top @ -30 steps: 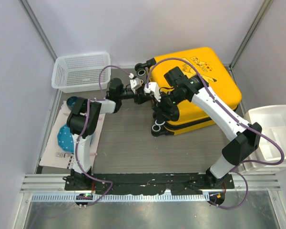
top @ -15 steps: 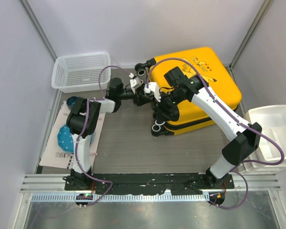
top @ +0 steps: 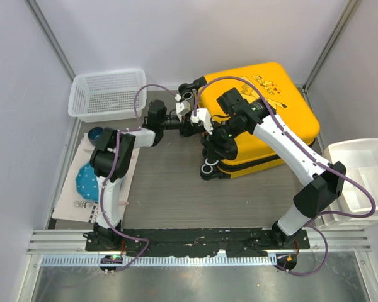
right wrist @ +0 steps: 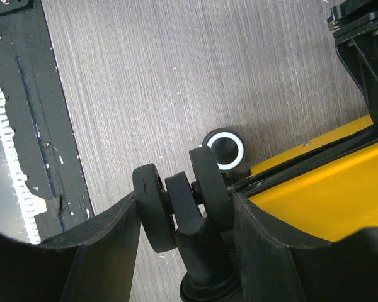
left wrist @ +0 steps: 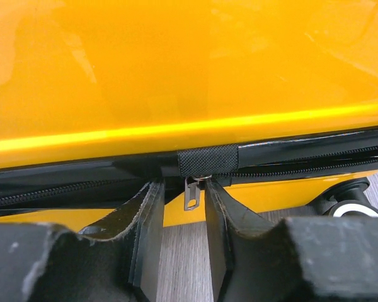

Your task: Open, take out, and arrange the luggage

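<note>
The yellow luggage lies flat and zipped at the back right of the table. My left gripper is at its left edge. In the left wrist view the fingers stand apart on either side of the small metal zip pull, which hangs from the black zip band without being pinched. My right gripper is at the luggage's near-left corner, shut on a black double wheel; both pads press the wheel's outer faces. A second wheel with a white ring rests on the table beyond it.
A white mesh basket stands at the back left. White drawer bins sit at the right edge. A paper mat with blue items lies by the left arm. Walls close in the back and sides.
My left gripper has shifted slightly to the right, in toward the luggage's edge, and its jaws have narrowed around the zip pull. The right arm has not moved.
</note>
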Controlling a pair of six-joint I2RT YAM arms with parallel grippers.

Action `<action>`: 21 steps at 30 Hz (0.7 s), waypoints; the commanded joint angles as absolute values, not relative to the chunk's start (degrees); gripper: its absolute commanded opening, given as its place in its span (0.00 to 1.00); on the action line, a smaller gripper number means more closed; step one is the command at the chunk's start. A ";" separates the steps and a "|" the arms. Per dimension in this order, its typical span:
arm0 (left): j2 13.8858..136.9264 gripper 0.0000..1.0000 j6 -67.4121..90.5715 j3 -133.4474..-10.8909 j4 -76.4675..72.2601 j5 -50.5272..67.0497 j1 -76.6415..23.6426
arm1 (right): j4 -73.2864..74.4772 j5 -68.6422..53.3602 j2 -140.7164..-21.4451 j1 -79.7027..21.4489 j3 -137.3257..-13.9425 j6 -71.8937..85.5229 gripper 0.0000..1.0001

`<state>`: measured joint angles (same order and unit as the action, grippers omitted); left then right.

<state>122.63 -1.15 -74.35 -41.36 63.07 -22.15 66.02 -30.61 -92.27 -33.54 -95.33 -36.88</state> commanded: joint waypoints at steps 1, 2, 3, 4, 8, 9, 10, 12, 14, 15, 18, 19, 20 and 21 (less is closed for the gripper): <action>123.22 0.32 -0.35 -74.80 -41.13 62.40 -25.58 | 68.56 -28.92 -87.80 -31.99 -97.56 -29.09 0.01; 123.14 0.31 1.13 -74.71 -41.13 62.23 -25.58 | 68.47 -29.00 -87.72 -32.08 -97.56 -29.00 0.00; 122.87 0.28 1.49 -74.53 -41.05 62.14 -25.58 | 68.38 -28.92 -87.71 -31.99 -97.56 -28.92 0.00; 122.70 0.26 1.76 -74.53 -40.78 61.70 -25.58 | 68.20 -28.92 -87.71 -32.08 -97.56 -28.92 0.01; 121.20 0.00 1.76 -72.43 -40.52 60.12 -25.58 | 68.29 -28.83 -87.54 -31.99 -97.47 -28.83 0.00; 120.85 0.00 2.11 -71.90 -41.13 59.77 -25.58 | 68.29 -28.74 -87.45 -32.08 -97.30 -28.83 0.01; 120.07 0.00 3.07 -71.20 -42.09 59.68 -25.58 | 68.29 -28.74 -87.36 -32.08 -97.12 -28.83 0.00; 119.36 0.00 3.78 -68.21 -45.51 58.98 -25.66 | 68.29 -28.74 -87.27 -32.17 -96.94 -28.83 0.00; 117.87 0.00 2.74 -65.76 -46.05 57.84 -25.84 | 68.20 -28.65 -87.28 -32.08 -96.94 -28.83 0.01; 117.43 0.00 2.03 -65.05 -46.05 57.57 -26.01 | 68.12 -28.57 -87.28 -32.08 -96.86 -28.92 0.01; 116.28 0.00 0.36 -63.46 -44.40 55.29 -26.98 | 67.94 -28.65 -87.45 -32.08 -96.94 -29.00 0.01; 116.19 0.00 0.26 -63.54 -43.25 53.89 -27.42 | 67.94 -28.65 -87.45 -32.08 -96.94 -29.00 0.00; 116.37 0.00 -1.48 -64.33 -41.94 52.40 -27.77 | 67.77 -28.57 -87.45 -32.17 -96.94 -29.00 0.00; 116.54 0.00 -2.02 -64.94 -39.05 52.21 -28.47 | 67.68 -28.65 -87.54 -32.08 -97.03 -29.09 0.01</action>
<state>117.91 0.27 -65.34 -46.83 52.62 -24.73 66.87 -30.11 -92.25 -33.32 -95.33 -36.51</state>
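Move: The luggage's metal zipper pull hangs between the left hand's open fingertips, about 1 cm farther right and level with them. A short black strap sits roughly 2 cm above the left hand point, 2 cm right and 1 cm back. The lower near wheel lies some 14 cm back, 3 cm right and 8 cm below; the upper near wheel, already in the right hand's grip, is about 11 cm back, 6 cm right and 8 cm above. From the right hand the pull is around 11 cm ahead, 5 cm left and 8 cm below. The zipper pull gets pinched as the left hand eases just under 1 cm right towards the luggage and shuts its half-open fingers. Then, staying closed, that hand draws back about 1 cm along the seam and turns some 8 degrees counter-clockwise, squaring up to the luggage's wheeled side. The right hand keeps its grip on the upper near wheel. ##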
